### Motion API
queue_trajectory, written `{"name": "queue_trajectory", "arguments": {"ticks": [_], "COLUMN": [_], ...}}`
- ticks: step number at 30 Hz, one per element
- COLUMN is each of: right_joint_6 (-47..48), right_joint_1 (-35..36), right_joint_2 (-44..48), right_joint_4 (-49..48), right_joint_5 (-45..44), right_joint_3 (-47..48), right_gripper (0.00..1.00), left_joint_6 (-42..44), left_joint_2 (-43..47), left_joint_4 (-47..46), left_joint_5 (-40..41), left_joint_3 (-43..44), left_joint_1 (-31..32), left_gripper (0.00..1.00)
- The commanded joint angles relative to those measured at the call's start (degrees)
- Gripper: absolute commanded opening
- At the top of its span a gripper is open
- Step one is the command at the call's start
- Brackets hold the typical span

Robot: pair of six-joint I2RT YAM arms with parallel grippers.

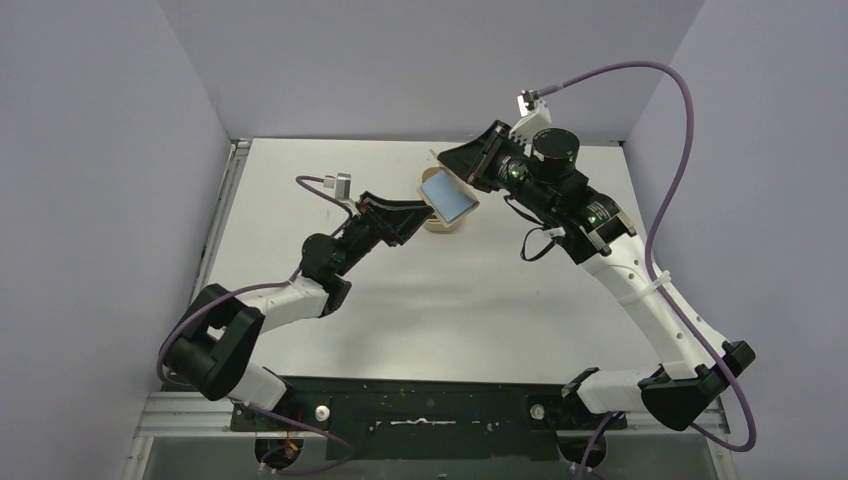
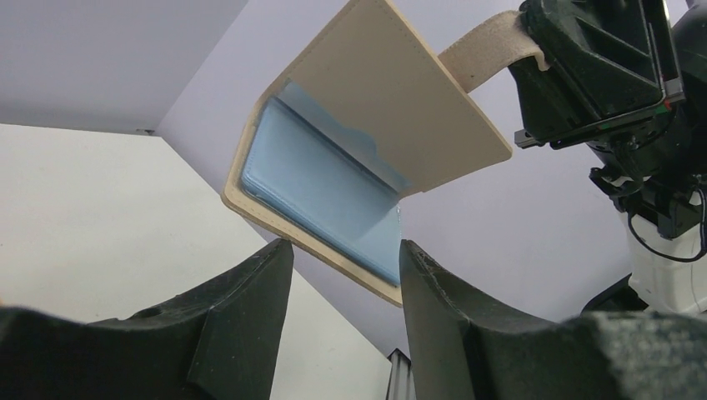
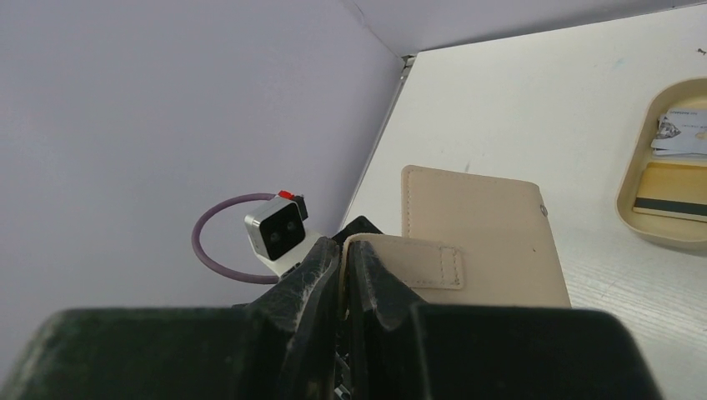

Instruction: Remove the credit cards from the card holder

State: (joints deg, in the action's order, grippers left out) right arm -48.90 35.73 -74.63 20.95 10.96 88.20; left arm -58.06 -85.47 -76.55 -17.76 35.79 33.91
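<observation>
The beige card holder (image 2: pixel 392 92) hangs open in the air above the table's far middle. My right gripper (image 3: pixel 345 250) is shut on its strap tab (image 3: pixel 417 265). Light blue card (image 2: pixel 321 179) sleeves are fixed inside the holder, facing my left gripper (image 2: pixel 346 254). That gripper is open just below the holder, and the holder's lower edge lies at the gap between its fingertips (image 2: pixel 271 258). In the top view the holder's blue sleeves (image 1: pixel 450 197) show between the left gripper (image 1: pixel 420 212) and the right gripper (image 1: pixel 470 165).
An oval tan dish (image 3: pixel 634 221) lies on the table under and beside the holder, also seen as the dish (image 1: pixel 440 230). It holds a white card (image 3: pixel 679 133) and a yellow card with a black stripe (image 3: pixel 671 196). Grey walls enclose the table on the left, back and right.
</observation>
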Motion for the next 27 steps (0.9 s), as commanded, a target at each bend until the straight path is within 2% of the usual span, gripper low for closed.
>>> {"name": "queue_trajectory", "arguments": {"ticks": [1, 13, 15, 19, 20, 27], "right_joint_6": [0.6, 0.5, 0.5, 0.6, 0.6, 1.1], "right_joint_1": [0.5, 0.6, 0.7, 0.9, 0.9, 1.3], "right_joint_2": [1.3, 1.3, 1.2, 1.3, 1.3, 1.3], "right_joint_4": [-4.4, -5.3, -5.5, -5.7, -5.8, -6.0], "right_joint_5": [0.2, 1.0, 1.2, 1.4, 1.5, 2.0], "right_joint_3": [1.7, 1.0, 1.0, 1.1, 1.2, 1.1], "right_gripper": [0.0, 0.0, 0.0, 0.0, 0.0, 0.0], "left_joint_6": [0.1, -2.5, -5.6, -14.2, -15.8, -19.9], "left_joint_2": [3.0, 1.7, 1.2, -0.8, -1.5, -5.0], "left_joint_4": [-3.7, -3.7, -3.7, -3.7, -3.7, -3.7], "left_joint_5": [1.1, 1.9, 2.8, 4.4, 4.7, 6.5], "left_joint_3": [0.0, 2.7, 3.2, 4.8, 5.2, 5.7], "left_joint_1": [-0.5, -0.4, -0.5, -0.6, -0.6, -0.7], "left_gripper": [0.45, 0.36, 0.27, 0.03, 0.0, 0.0]}}
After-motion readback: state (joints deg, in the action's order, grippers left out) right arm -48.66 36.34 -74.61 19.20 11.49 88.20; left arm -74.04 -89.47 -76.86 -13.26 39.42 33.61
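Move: The card holder hangs by its flap from the right fingertips, its middle some 6 cm below them and 1 cm ahead. From the half-open left fingertips its middle is about 4 cm up, 3 cm to the right and 1 cm ahead. The right fingertips are roughly 11 cm above the left hand and 2 cm to its right; the tray lies about 17 cm ahead, 3 cm to the right and 30 cm below it. Ease the left gripper up about 2 cm just under the card holder's lower edge and shut its fingers fully at that edge. While they finish closing, push 2 cm forward and roll the wrist some 15 degrees, left side dipping, then sink about 1 cm. Keep the right fingers clamped on the flap, nearly still. ##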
